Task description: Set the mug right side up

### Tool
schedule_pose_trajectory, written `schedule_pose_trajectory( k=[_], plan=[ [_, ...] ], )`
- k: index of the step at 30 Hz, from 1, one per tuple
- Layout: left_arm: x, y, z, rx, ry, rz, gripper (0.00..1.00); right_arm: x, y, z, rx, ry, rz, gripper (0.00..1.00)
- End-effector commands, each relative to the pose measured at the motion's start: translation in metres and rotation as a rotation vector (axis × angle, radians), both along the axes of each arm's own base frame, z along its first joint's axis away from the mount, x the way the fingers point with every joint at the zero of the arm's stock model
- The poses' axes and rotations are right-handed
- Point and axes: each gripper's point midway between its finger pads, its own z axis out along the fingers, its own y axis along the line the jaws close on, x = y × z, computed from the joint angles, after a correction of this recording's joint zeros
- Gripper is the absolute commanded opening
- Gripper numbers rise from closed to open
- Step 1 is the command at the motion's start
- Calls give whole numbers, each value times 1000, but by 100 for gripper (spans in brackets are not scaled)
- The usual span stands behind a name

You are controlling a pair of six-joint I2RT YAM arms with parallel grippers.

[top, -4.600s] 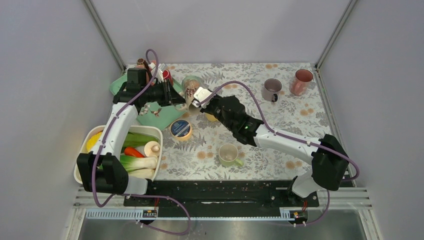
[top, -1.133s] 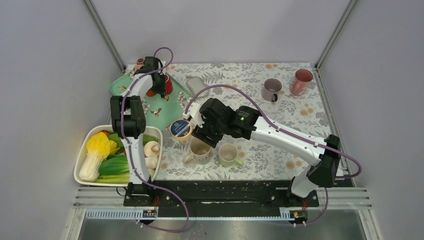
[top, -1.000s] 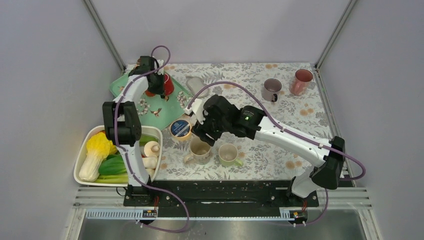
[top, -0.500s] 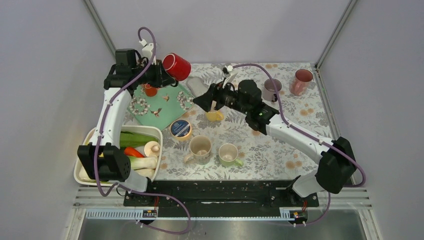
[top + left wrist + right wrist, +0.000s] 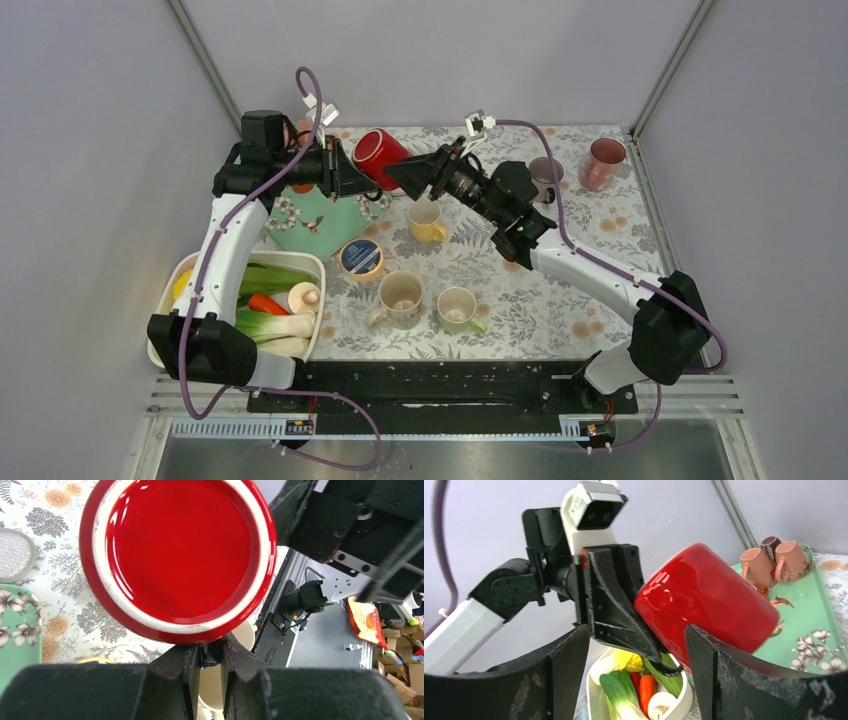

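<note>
The red mug (image 5: 380, 153) hangs in the air over the back of the table, lying on its side. Its white-ringed base (image 5: 175, 555) faces the left wrist camera. My left gripper (image 5: 350, 172) is shut on the mug's black handle. My right gripper (image 5: 398, 172) comes in from the right and stands open (image 5: 636, 635). The mug's red side (image 5: 709, 600) sits just ahead of its wide jaws, and I see no contact.
Below the mug are a green flowered tray (image 5: 300, 215) and a yellow mug (image 5: 427, 222). A beige mug (image 5: 400, 295), a green mug (image 5: 457, 308) and a blue-lidded tin (image 5: 361, 258) stand nearer. A white tub of vegetables (image 5: 310, 262) is at the left, with a grey mug (image 5: 545, 178) and a pink cup (image 5: 603, 163) at the back right.
The left gripper carried the red mug from the tray up into the air, then right and slightly down. The right arm left the beige mug and swung back toward the red mug, jaws wider.
</note>
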Motion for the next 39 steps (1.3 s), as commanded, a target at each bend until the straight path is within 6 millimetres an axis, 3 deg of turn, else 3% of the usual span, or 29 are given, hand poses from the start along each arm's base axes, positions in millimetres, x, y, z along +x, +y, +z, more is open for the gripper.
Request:
schedule_pose_trajectory(
  k=[1,7,14,21,25,31,33,34,36,39],
  plan=[
    [-14,-4,45,-42,-178,-50,0,0,-25,17,51,-32,-99,78],
    [-6,-4,43,-26,-171,-20,0,-12,-51,17,23,-55,-165,79],
    [-21,-12,64,-72,-176,-63,0,-15,-46,-5,85,43,-122,80],
    [-43,-22,71,-60,-195,-103,0,-11,-38,-12,119,87,-89,80],
    [-51,-29,65,-62,-178,-138,0,-13,-36,0,163,65,-67,80],
    [-60,-47,35,-46,-132,-211,0,-29,-45,47,298,-128,-34,78],
    [-60,-53,29,-69,-103,-238,0,-34,-44,57,325,-173,-10,71],
    [-60,-56,27,-77,-88,-254,0,-37,-42,62,337,-196,13,63],
    [-59,-60,23,-79,-72,-267,0,-44,-38,70,370,-221,68,30],
    [-53,-61,16,-71,-74,-259,0,-45,-34,70,381,-229,97,0]
  ],
)
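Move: The left hand already holds the upturned red mug by its handle; the mug's middle lies about 3 cm ahead of that hand, 2 cm to its right and 4 cm above. From the open right hand it is roughly 3 cm ahead, 3 cm left and 4 cm above. Some 30 cm below the right hand, the yellow mug stands about 9 cm farther out and 4 cm right, the beige mug about 8 cm back and 2 cm left. The right hand, fingers wide open, first draws about 4 cm to its right and slightly back and dips some 4 cm, then comes up about 5 cm under the red mug's mouth, tipping its fingertips up by roughly 15 degrees as they close and pinch the rim, one finger inside the mouth and one outside, while edging back and a little left. The left hand keeps its hold on the handle, waits nearly still through the first half, then brings the mug about 5 cm right and as far back towards the right fingers, rising slightly and turning a little clockwise, before easing forward again by about a centimetre. ##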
